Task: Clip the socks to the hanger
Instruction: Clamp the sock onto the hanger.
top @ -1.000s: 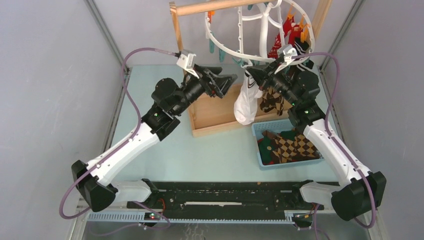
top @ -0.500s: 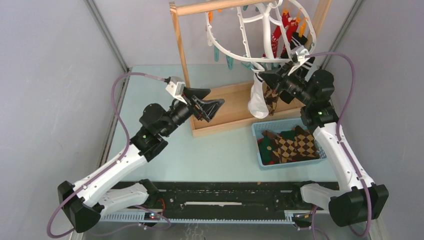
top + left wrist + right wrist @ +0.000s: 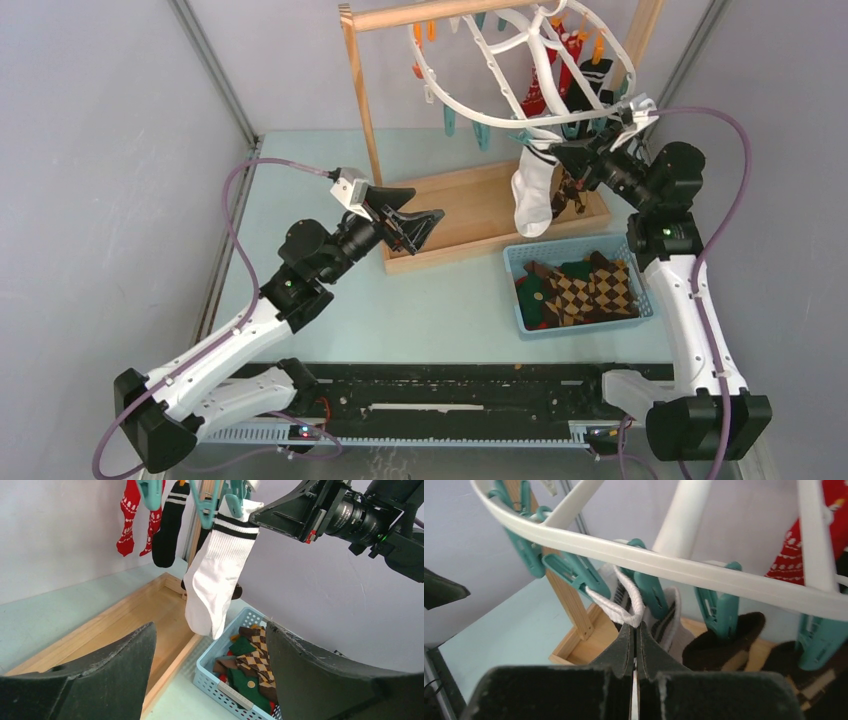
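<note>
The white hanger [image 3: 497, 121] dangles from the wooden rack's top bar, its rim [image 3: 684, 566] close above my right gripper. A white sock with black stripes [image 3: 533, 196] [image 3: 215, 585] hangs from a teal clip [image 3: 651, 592]. My right gripper [image 3: 560, 156] [image 3: 634, 626] is shut on this sock's white cuff, just under the rim. Red socks [image 3: 129, 520], a black striped sock [image 3: 167, 530] and a brown sock [image 3: 724, 640] are clipped on too. More socks [image 3: 578, 292] [image 3: 252, 662] lie in the basket. My left gripper [image 3: 420, 226] [image 3: 210, 647] stands open and empty, left of the white sock.
The blue basket [image 3: 580, 327] [image 3: 235, 692] sits on the table at the right, in front of the wooden rack's base tray [image 3: 460, 215] [image 3: 135, 620]. The rack's post [image 3: 362, 100] rises behind my left gripper. Unused teal clips [image 3: 574, 572] hang along the rim.
My left gripper has drawn back from the white sock, toward the left and nearer. My right gripper has moved right with the sock's cuff, and the hanger has swung with it.
</note>
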Controlling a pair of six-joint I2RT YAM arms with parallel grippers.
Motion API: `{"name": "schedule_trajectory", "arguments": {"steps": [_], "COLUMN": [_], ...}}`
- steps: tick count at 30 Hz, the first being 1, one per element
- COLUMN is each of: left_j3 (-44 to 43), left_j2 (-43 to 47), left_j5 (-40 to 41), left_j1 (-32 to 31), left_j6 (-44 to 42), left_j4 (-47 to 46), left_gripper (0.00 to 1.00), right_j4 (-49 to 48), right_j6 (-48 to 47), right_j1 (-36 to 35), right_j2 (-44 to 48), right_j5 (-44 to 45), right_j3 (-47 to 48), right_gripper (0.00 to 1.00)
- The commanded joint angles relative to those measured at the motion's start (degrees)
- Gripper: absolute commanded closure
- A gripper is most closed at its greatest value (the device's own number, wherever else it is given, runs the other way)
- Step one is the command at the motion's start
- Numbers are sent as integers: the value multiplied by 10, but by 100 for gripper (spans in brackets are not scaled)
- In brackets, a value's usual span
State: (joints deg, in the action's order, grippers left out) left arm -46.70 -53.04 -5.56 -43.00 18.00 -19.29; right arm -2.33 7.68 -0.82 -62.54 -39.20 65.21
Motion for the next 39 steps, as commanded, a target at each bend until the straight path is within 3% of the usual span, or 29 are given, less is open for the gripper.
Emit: {"name": "schedule_trajectory", "arguments": {"steps": [1, 18, 39], "left_j3": [11, 23, 25], "left_j2": [12, 9, -1], "left_j5": [1, -10, -21], "left_j1": [-2, -3, -3], "left_j6": [-19, -23, -14], "left_j4": [-30, -38, -53], "left_gripper": [16, 15, 15], "right_j4": [7, 1, -35], "right_j6": [12, 5, 17], "right_j1": [40, 132, 224], "right_j2": [8, -23, -133], "right_j5": [-7, -13, -58], "right_j3": [22, 64, 131], "right_gripper": [100, 100, 100]}}
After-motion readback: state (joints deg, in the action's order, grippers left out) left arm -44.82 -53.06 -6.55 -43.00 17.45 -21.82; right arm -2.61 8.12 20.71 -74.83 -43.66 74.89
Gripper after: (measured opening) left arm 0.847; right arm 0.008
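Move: The right hand still pinches the white sock's cuff; the teal clip already on that cuff sits about 2 cm ahead and 4 cm left, roughly level. The hanger's middle lies some 15 cm ahead, 5 left and 5 above, and a brown argyle sock hangs about 6 cm ahead, 3 right and 8 lower. From the left hand, that clip is roughly 19 cm ahead, 18 right and 4 above. Keeping the cuff pinched, the right hand pulls it right about 14 cm, curving forward while turning clockwise. ##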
